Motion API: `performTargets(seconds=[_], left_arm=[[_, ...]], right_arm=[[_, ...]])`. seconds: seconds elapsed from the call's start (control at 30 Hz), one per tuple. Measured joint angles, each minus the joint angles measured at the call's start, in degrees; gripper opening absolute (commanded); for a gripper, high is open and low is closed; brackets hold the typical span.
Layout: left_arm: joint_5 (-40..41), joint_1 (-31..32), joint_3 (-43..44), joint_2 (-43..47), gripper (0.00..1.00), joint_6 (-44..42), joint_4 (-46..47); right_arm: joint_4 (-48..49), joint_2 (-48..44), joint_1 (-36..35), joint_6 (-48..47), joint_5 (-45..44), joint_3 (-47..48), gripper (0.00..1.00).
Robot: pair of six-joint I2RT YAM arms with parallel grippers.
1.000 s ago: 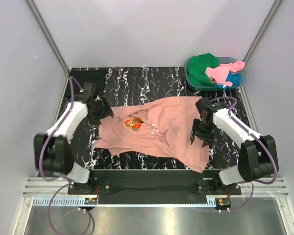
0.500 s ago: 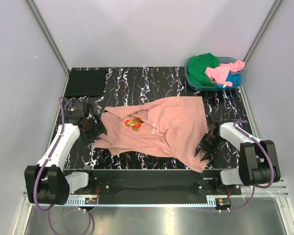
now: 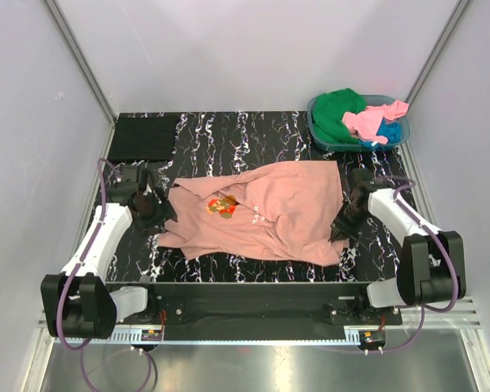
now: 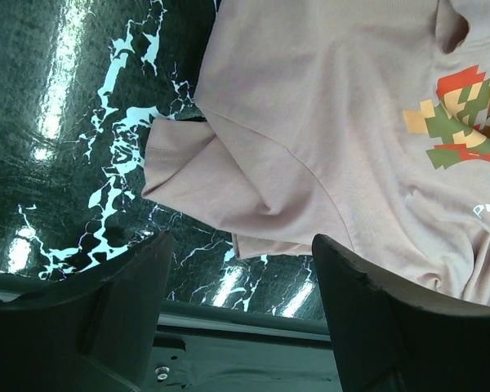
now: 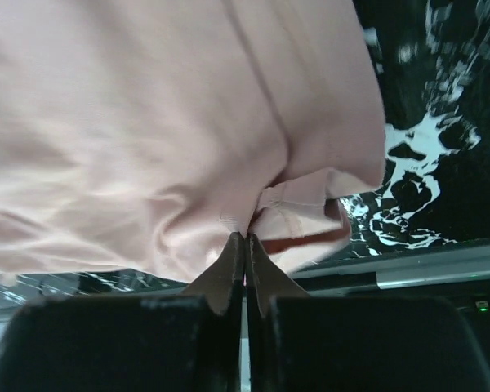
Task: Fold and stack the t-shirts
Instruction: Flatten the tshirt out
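The large salmon-pink t-shirt lies spread on the black marbled table, its small print facing up. My right gripper is shut on the shirt's near-right hem; its tips pinch the cloth. My left gripper hangs open just left of the shirt, and its fingers sit below the left sleeve without touching it. A black t-shirt lies folded flat at the back left corner.
A teal basket at the back right holds a green t-shirt, a bright pink one and a blue one. The table's near edge and metal rail run just below the right gripper.
My right gripper dropped to the shirt's near-right corner, shut on the hem and drew it back from the table edge. My left gripper came off the shirt and moved near-left, staying open.
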State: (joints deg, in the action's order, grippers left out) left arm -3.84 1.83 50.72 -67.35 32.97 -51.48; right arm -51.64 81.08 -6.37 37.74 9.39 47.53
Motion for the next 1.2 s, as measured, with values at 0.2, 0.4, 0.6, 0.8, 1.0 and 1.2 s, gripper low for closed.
performTargets(seconds=[0.2, 0.4, 0.6, 0.8, 1.0, 1.2], left_arm=[[0.04, -0.04, 2.27, -0.42, 0.75, 0.02, -1.16], [1.38, -0.07, 5.20, -2.99, 0.76, 0.00, -1.49], [3.30, -1.01, 4.90, -6.93, 0.75, 0.81, -2.03], [1.57, -3.56, 1.95, -9.35, 0.76, 2.64, -0.39], [-3.15, -3.87, -7.34, -10.27, 0.79, 5.44, 4.76], [-6.49, -2.82, -11.04, -12.44, 0.28, 8.15, 6.75]], right_arm=[[-3.34, 1.62, 0.59, -2.21, -4.04, 14.58, 0.00], [-2.69, 15.65, 6.49, -4.94, -2.19, 25.55, 0.46], [-3.63, 27.15, 9.81, -10.03, -2.49, 36.48, 0.50], [-4.04, 16.50, 9.62, -10.64, 2.43, 25.62, 0.58], [-5.68, 6.97, 9.53, -10.25, 5.18, 16.09, 0.59], [-5.01, 6.71, 9.46, -10.34, 6.78, 15.28, 0.58]])
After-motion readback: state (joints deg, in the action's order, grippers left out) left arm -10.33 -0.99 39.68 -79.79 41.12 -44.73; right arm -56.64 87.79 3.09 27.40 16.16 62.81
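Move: The right hand already pinches the t-shirt's near-right edge, about 4 cm above the table; its laying spot is some 10 cm ahead and 3 cm right, with the far-right shirt corner 19 cm ahead and 1 cm right. The basket stands roughly 29 cm ahead, 6 cm right. For the left hand, the near-left sleeve lies about 4 cm back, 1 cm right and 9 cm below; the shirt print is 5 cm ahead, 14 cm right. Swing the right hand forward and up with the pinched edge, opening its fingers to let go after about 10 cm; carry on forward and a little right, dipping, then draw back to hover open. Meanwhile lift the left gripper slightly, then bring it down about 10 cm and back over the near-left sleeve, tipping its fingers back towards the base, and start closing them around the sleeve's edge. ##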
